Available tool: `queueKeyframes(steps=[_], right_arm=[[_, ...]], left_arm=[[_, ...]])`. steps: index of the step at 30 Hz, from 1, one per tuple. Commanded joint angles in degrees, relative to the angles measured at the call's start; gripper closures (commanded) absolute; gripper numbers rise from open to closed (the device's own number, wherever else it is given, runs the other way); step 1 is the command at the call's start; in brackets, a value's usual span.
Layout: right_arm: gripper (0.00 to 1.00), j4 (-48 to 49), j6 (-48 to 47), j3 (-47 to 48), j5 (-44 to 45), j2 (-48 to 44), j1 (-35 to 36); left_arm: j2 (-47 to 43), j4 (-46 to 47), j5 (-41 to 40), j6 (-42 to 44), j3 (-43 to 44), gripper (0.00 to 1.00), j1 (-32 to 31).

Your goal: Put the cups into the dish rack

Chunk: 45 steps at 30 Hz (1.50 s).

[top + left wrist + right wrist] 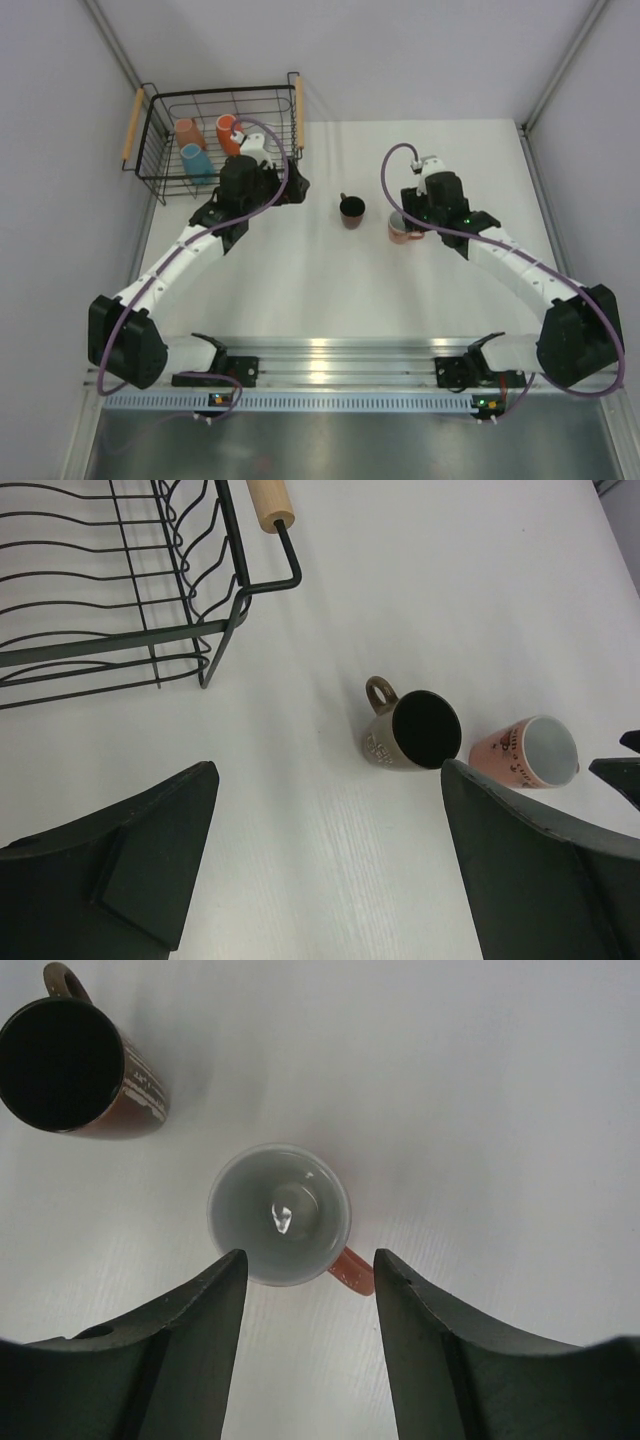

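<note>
The black wire dish rack (160, 150) stands at the back left and holds three cups: salmon-pink (187, 132), orange (228, 134) and light blue (196, 161). A corner of the dish rack (120, 640) shows in the left wrist view. My left gripper (262, 150) (328, 770) hangs open beside the rack's right side, with nothing between its fingers. A dark cup (352, 210) (415, 732) (75, 1065) stands mid-table. To its right is a salmon-pink cup (399, 235) (525, 753) (280, 1215), upright and white inside. My right gripper (410, 218) (310, 1256) is open over this cup's back right rim, and its handle (352, 1270) lies between the jaws.
Light wooden handles (131, 125) (298, 112) (270, 502) stick out from the rack's sides. Grey walls close in the table on the left, back and right. A metal rail (330, 365) with both arm bases runs along the near edge.
</note>
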Motion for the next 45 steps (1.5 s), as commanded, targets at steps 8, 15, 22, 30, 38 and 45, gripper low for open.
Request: queueKeyframes(steps=[8, 15, 22, 30, 38, 45], right_arm=[[0.46, 0.3, 1.2, 1.7, -1.2, 2.5, -1.0], [0.47, -0.1, 0.0, 6.0, -0.2, 9.7, -2.0], [0.48, 0.3, -1.3, 7.8, -0.1, 12.8, -3.5], [0.73, -0.2, -1.6, 8.6, -2.0, 17.5, -5.1], [1.00, -2.0, -2.0, 9.8, -1.3, 18.4, -5.4], [1.00, -3.5, -2.5, 8.6, 0.7, 12.3, -5.4]], left_arm=[[-4.4, -0.4, 2.1, -2.5, -0.9, 0.01, 0.3], [-5.3, -2.1, 1.4, -2.0, -0.3, 0.01, 0.3], [-5.7, -2.5, 0.8, -1.9, -0.3, 0.01, 1.1], [-5.2, -3.1, 0.8, -2.6, -0.4, 0.01, 1.4], [-6.7, -4.7, -2.1, -2.1, -0.4, 0.01, 1.9], [-6.5, -4.8, -1.4, -5.3, -0.3, 0.01, 2.6]])
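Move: From the right gripper, the pink cup with the grey inside stands about 2 cm ahead, 2 cm to the left and 9 cm below, its handle pointing right. The dark mug is its only close neighbour, roughly 5 cm ahead of this gripper, 13 cm to its left and also some 9 cm down. For the left gripper, the pink cup lies some 25 cm to the right, about level fore and aft, 18 cm below. Sink the half-open right gripper about 7 cm, easing some 3 cm forward and slightly right and tipping the fingers down about 10 degrees, so the left finger enters the pink cup and the other stays outside. Close on its right-hand wall beside the handle and keep the pinch. Meanwhile draw the open left gripper a little back, then left. ##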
